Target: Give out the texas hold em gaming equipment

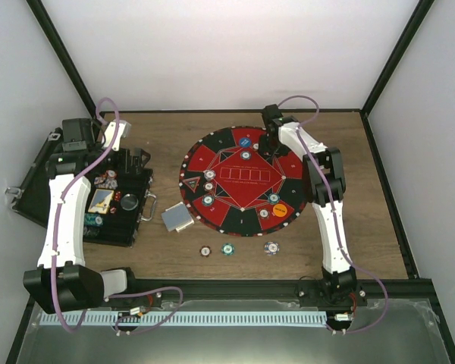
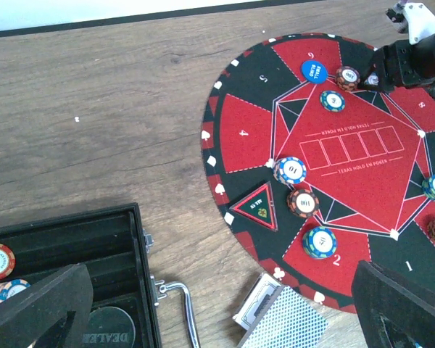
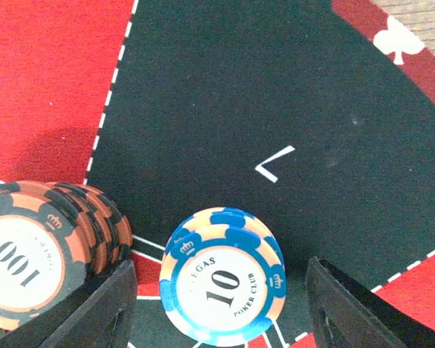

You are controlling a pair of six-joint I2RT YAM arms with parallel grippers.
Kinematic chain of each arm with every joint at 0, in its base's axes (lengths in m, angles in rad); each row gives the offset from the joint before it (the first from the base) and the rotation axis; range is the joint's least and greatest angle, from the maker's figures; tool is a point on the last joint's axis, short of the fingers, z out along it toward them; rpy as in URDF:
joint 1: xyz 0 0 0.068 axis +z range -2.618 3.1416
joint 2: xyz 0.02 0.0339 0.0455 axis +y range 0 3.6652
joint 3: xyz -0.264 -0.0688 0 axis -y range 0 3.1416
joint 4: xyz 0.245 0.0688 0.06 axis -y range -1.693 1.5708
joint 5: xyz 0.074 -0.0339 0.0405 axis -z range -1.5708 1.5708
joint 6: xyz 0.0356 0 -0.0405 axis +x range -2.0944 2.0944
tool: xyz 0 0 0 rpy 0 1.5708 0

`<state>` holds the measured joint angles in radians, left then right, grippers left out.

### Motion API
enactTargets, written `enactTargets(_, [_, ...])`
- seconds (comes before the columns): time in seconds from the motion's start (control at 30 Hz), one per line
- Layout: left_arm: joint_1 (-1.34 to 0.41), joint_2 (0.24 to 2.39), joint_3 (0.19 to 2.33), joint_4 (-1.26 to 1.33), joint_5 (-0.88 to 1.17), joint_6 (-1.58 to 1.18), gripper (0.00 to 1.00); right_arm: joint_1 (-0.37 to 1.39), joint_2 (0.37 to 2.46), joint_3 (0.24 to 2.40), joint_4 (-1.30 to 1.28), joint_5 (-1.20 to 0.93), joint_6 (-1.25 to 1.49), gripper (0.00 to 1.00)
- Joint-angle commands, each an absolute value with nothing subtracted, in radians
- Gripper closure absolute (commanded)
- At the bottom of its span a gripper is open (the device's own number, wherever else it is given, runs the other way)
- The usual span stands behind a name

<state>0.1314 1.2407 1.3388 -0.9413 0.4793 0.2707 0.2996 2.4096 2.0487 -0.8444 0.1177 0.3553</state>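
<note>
A round red-and-black poker mat [image 1: 243, 176] lies mid-table with chip stacks around its seats. My right gripper [image 1: 271, 144] is low over the mat's far side. In the right wrist view it [image 3: 221, 304] stands open around a short blue-and-cream "10" chip stack [image 3: 223, 286], with a gap on each side. An orange-and-black "100" stack [image 3: 40, 246] stands just left of the left finger [image 3: 94, 312]. My left gripper [image 2: 217, 319] hangs open and empty above the wood between the case and the mat. Pattern-backed cards [image 2: 286, 319] lie below it, beside their box [image 2: 257, 304].
The black hinged case [image 1: 98, 197] lies open at the left, with chips and a dealer button [image 2: 105, 330] inside and its metal handle [image 2: 181, 304] facing the mat. Three loose chips [image 1: 227, 249] sit on the wood in front of the mat. A blue disc [image 1: 245, 141] and an orange disc [image 1: 280, 210] lie on the mat.
</note>
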Motion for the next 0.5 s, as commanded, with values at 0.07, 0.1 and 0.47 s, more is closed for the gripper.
enactTargets(0.07, [0.138,1.236,1.352,-0.953,0.486,0.287,0.0,0.293,2.313,2.046,-0.88,0.129,0.367,0.32])
enactTargets(0.1, [0.138,1.235,1.351,-0.953,0.487,0.287,0.0,0.295,2.281,2.008,-0.872,0.127,0.369,0.32])
enactTargets(0.47, [0.137,1.222,1.322,-0.932,0.516,0.29,0.0,0.49,1.676,1.317,-0.787,0.156,0.515,0.32])
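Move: The next blue-and-white 10 chips stand in the supply stack in front of the mat, roughly 37 cm back from the right hand, neither left nor right, near its height. The stack just set down stands between the fingers; the 100 stack is 5 cm left and 1 cm ahead. Another blue stack lies about 20 cm back, 1 cm right. From the left hand the supply stack lies some 16 cm back, 36 cm right, 26 cm below. Take the right gripper off the placed 10 stack with its fingers already parted: ease straight up first, then sweep back and up at growing speed, about 11 cm back and 9 cm up, over the mat towards the supply stack. Keep the fingers open, pointing down, with hardly any wrist turn. ##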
